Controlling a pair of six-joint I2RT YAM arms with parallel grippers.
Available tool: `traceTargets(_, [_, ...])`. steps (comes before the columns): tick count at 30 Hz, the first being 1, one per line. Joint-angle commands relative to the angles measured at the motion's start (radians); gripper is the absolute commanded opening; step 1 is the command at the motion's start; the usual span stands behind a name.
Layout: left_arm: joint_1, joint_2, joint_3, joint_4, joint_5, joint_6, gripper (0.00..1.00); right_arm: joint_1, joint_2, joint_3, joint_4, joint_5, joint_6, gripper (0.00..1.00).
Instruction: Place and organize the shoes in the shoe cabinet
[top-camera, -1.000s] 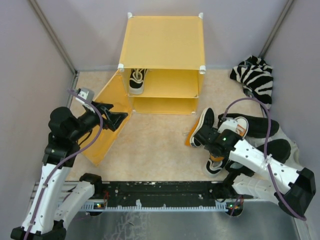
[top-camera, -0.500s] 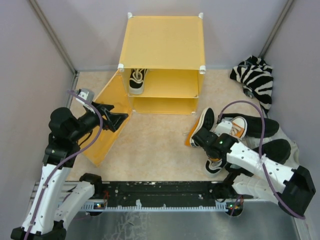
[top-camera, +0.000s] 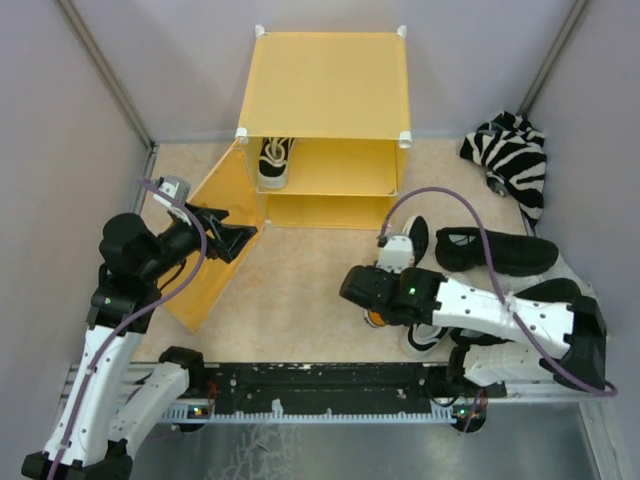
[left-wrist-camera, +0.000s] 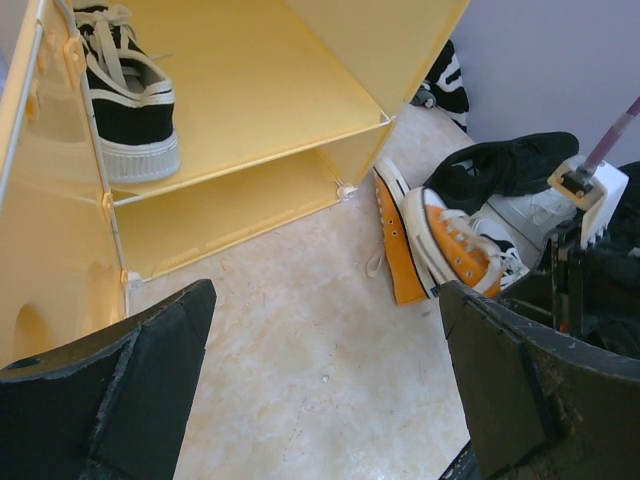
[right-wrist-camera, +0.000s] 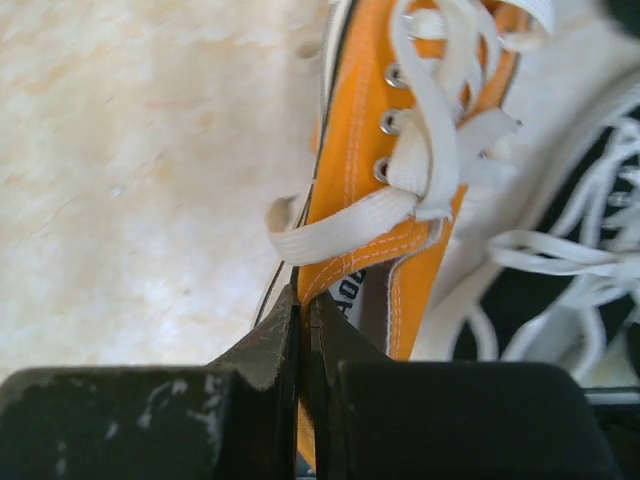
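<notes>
The yellow-orange shoe cabinet (top-camera: 325, 85) stands at the back with its door (top-camera: 215, 235) swung open to the left. One black-and-white shoe (top-camera: 272, 160) sits on the upper shelf at the left, also in the left wrist view (left-wrist-camera: 125, 100). My right gripper (right-wrist-camera: 310, 300) is shut on the opening edge of an orange shoe (right-wrist-camera: 400, 150), in front of the cabinet (top-camera: 372, 298). The second orange shoe (left-wrist-camera: 392, 240) lies on its side beside it. The other black-and-white shoe (top-camera: 425, 335) lies under my right arm. My left gripper (top-camera: 235, 238) is open and empty by the door.
A zebra-striped cloth (top-camera: 512, 150) lies at the back right. Black shoe-like items (top-camera: 495, 250) lie on the floor at the right, beside my right arm. Purple walls close in both sides. Bare beige floor (top-camera: 300, 280) lies between the door and my right gripper.
My right gripper has moved left across the floor, pulling the orange shoe with it, away from the pile at the right. The left arm has not moved.
</notes>
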Motion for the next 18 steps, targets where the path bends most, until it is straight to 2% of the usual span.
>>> traceTargets(1, [-0.005,-0.003,0.016,0.018,-0.007,0.002,0.99,0.095,0.092,0.082,0.107,0.062,0.028,0.00])
traceTargets(9, [-0.006,0.000,0.020,0.018,-0.004,0.002,0.99,0.096,0.305,0.065,0.471,0.043,-0.202,0.00])
traceTargets(13, [-0.005,0.000,0.023,0.013,-0.006,0.007,0.99,0.101,0.428,0.122,0.518,-0.011,-0.267,0.00])
traceTargets(18, [-0.005,0.003,0.015,0.012,-0.013,0.011,0.99,0.110,0.463,0.137,0.545,-0.036,-0.297,0.00])
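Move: The right hand already grips an orange shoe by its collar. The bare floor before the cabinet, where the shoe is being taken, lies about 11 cm left, 7 ahead and 13 below; the cabinet's open front stands some 22 cm ahead and 12 left. The other orange shoe lies about 13 cm ahead, 6 right; a black sneaker 2 back, 12 right. From the left hand that floor spot is roughly 17 cm right, level ahead, 32 below. Keep the right fingers shut on the orange shoe's collar and sweep the shoe left about 12 cm, away from the other shoes, towards the open floor before the cabinet. Travel almost level at first, then sink as you go, some 7 cm in all, turning the hand about 15 degrees counter-clockwise. ##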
